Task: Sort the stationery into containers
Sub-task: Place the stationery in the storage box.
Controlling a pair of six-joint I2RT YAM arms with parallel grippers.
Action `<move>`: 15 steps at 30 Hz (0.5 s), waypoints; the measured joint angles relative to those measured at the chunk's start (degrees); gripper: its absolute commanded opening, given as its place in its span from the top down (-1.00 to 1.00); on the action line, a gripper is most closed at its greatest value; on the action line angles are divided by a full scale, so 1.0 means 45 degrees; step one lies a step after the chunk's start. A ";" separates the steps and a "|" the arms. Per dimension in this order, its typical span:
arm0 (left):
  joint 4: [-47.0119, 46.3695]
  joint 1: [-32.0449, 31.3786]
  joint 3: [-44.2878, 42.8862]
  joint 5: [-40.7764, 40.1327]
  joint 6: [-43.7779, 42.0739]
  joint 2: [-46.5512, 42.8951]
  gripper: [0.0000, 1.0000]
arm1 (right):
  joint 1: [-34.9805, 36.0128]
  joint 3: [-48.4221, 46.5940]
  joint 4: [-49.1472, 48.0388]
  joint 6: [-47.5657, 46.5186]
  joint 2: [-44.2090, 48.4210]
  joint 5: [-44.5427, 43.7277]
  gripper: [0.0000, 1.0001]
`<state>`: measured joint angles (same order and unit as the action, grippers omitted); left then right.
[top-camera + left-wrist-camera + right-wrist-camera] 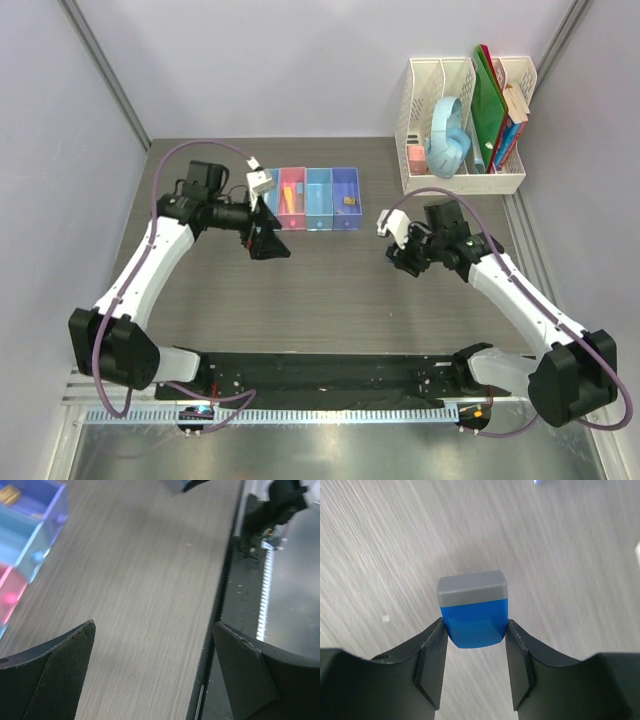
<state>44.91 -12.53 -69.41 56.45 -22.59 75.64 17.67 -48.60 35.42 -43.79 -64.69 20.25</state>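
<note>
My right gripper [474, 625] is shut on a blue wedge-shaped piece [473, 615] with a grey cap, pinched at its lower sides by both fingertips. From above, the right gripper [398, 258] sits right of the table's middle, and the piece itself is hidden there. The containers [318, 212] stand in a joined row at the back, left of middle. A small yellowish block [348, 201] lies in the purple-blue bin [345, 172]. My left gripper [268, 245] hangs open and empty just in front of the row's left end, over bare wood [152, 630].
A tall white mesh rack [412, 130] with green folders, books and a pale blue object stands at the back right. A black mat [320, 370] runs along the near edge between the arm bases. The bins' near walls [47, 527] show at the left wrist view's upper left.
</note>
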 measured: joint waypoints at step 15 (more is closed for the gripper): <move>0.4197 -0.2108 -0.6907 0.2234 -0.1477 0.7431 -0.99 | 0.4104 -0.2166 -0.2565 0.1875 -0.1880 -0.2710 0.34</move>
<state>63.79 -22.02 -100.49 66.50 -29.23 109.08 36.14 -58.35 23.88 -35.35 -73.14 8.05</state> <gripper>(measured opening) 0.996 0.509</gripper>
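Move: The left gripper, empty and wide open, has the blue block in the right gripper's hold about 28 cm to its right, level with it fore and aft and some 11 cm lower. The storage box's middle is roughly 24 cm ahead of the left gripper, 6 cm right and 21 cm down. From the right gripper, the left gripper is about 28 cm left and 10 cm higher; the box's purple compartment is some 24 cm ahead, 10 cm left and 10 cm down. Carry the blue block about 10 cm left with the right gripper, rising 5 cm and easing slightly forward, fingers kept pinched on it and tipping up some 10 degrees. Meanwhile bring the open left gripper about 8 cm right to meet it, then increasingly forward too, rolling and swinging the wrist clockwise. Close the gap between the hands without touching yet. ##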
